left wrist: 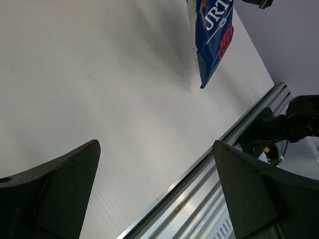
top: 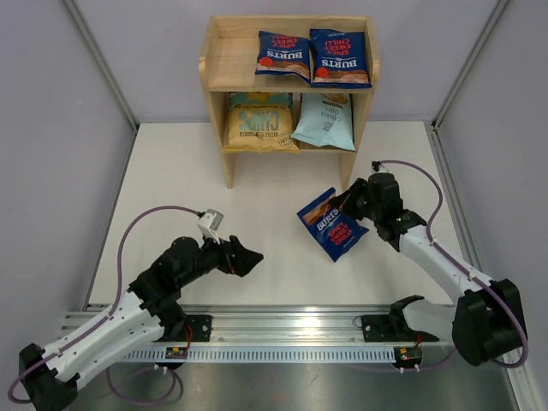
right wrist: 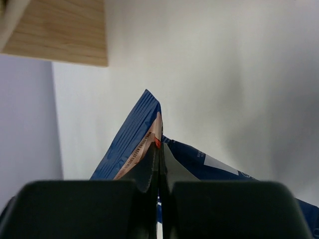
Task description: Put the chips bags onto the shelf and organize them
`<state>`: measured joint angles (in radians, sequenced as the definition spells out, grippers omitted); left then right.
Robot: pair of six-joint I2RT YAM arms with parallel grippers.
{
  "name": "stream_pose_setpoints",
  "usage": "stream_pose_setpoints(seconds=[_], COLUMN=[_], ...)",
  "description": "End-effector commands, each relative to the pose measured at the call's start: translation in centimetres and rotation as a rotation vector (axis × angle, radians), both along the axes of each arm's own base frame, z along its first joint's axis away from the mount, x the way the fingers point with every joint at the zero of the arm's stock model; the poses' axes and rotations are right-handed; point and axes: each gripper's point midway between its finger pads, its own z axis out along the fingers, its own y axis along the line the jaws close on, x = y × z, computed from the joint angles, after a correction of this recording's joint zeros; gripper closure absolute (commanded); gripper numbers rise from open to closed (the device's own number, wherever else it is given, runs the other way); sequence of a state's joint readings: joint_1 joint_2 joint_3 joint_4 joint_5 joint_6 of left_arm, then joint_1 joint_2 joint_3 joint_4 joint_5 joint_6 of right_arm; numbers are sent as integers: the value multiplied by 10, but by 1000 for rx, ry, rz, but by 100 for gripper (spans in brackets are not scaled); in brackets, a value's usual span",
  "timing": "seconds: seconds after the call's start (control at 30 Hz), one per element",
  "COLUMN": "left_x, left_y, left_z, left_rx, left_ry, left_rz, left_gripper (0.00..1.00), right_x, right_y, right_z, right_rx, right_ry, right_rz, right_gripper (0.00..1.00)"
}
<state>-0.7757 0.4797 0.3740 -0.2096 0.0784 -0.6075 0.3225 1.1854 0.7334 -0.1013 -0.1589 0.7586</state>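
Note:
A dark blue Burts chips bag hangs tilted above the white table in front of the shelf; my right gripper is shut on its upper edge. The right wrist view has the fingers pinching that bag at its folded seam. Two more Burts bags lie on the shelf's top tier. A tan-and-teal bag and a pale blue bag fill the lower tier. My left gripper hovers open over the table, left of the held bag.
An aluminium rail runs along the near table edge, carrying both arm bases. Grey walls enclose the table on three sides. The shelf's right side panel stands close behind the right gripper.

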Motion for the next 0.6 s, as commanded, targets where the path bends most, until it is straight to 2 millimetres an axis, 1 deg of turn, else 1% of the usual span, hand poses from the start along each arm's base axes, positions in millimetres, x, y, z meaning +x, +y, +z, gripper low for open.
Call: stream_pose_setpoints(seconds=[0.0,0.03,0.07,0.1,0.13,0.17,0.2,0.23,0.3,0.33,0.37,0.4,0.43,0.5,0.53,0.57], left_x=[12,9,8,7,7,5,8,9,16,17,18,17,16,11,11,13], left_y=[-36,-43,-47,-55,-59,-62,-66,-68,-71,-72,-73,-75,-78,-84,-89,-91], left_z=[68,75,76,79,78,79,80,80,80,83,83,92,90,101,96,98], left_rx=[-247,-278,-280,-287,-287,-292,-295,-294,-282,-285,-285,-310,-308,-335,-321,-322], left_ry=[-263,-319,-338,-373,-382,-396,-417,-429,-450,-462,-470,-505,-510,-545,-537,-538], left_rz=[-71,-92,-106,-128,-138,-147,-140,-137,-113,-109,-111,-121,-133,-171,-183,-175], left_gripper=[1,1,1,1,1,1,1,1,1,1,1,1,1,1,1,1], right_x=[-10,-16,-19,-26,-29,-34,-39,-43,-52,-56,-60,-62,-67,-71,-77,-80], right_y=[31,35,38,45,44,48,53,54,63,66,70,71,76,80,85,89], right_z=[47,61,65,72,84,92,98,109,122,132,138,141,148,158,164,171], right_rx=[230,274,314,336,360,391,406,438,478,512,530,544,557,588,613,635], right_ry=[-74,-104,-100,-109,-136,-141,-152,-170,-186,-198,-203,-206,-212,-226,-225,-237], right_rz=[-64,-63,-80,-70,-85,-78,-71,-74,-40,-33,-16,-11,5,20,46,59], right_gripper=[100,100,100,100,100,100,100,100,100,100,100,100,100,100,100,100])
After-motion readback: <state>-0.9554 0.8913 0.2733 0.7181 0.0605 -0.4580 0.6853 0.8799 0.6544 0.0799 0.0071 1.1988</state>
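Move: The blue Burts chips bag hangs from the shut right fingers by its far edge, its middle about 5 cm back, 2 cm left and 5 cm below that hand. The open left gripper is some 15 cm back and 23 cm left of the right hand, at its height. From the left hand, the bag lies about 10 cm ahead, 20 cm right and 5 cm lower; the shelf's right front foot is 23 cm ahead, 22 cm right and 14 cm below. Up about 12 cm, and left and back some 8 cm each, the right hand carries the hanging bag away from the shelf foot towards the left gripper, rolling its left side up nearly 30 degrees and keeping its pinch. The left hand comes right about 8 cm to meet the bag, dips slightly, then rises 5 cm with its wide-open fingers tilting upward some 20 degrees. ##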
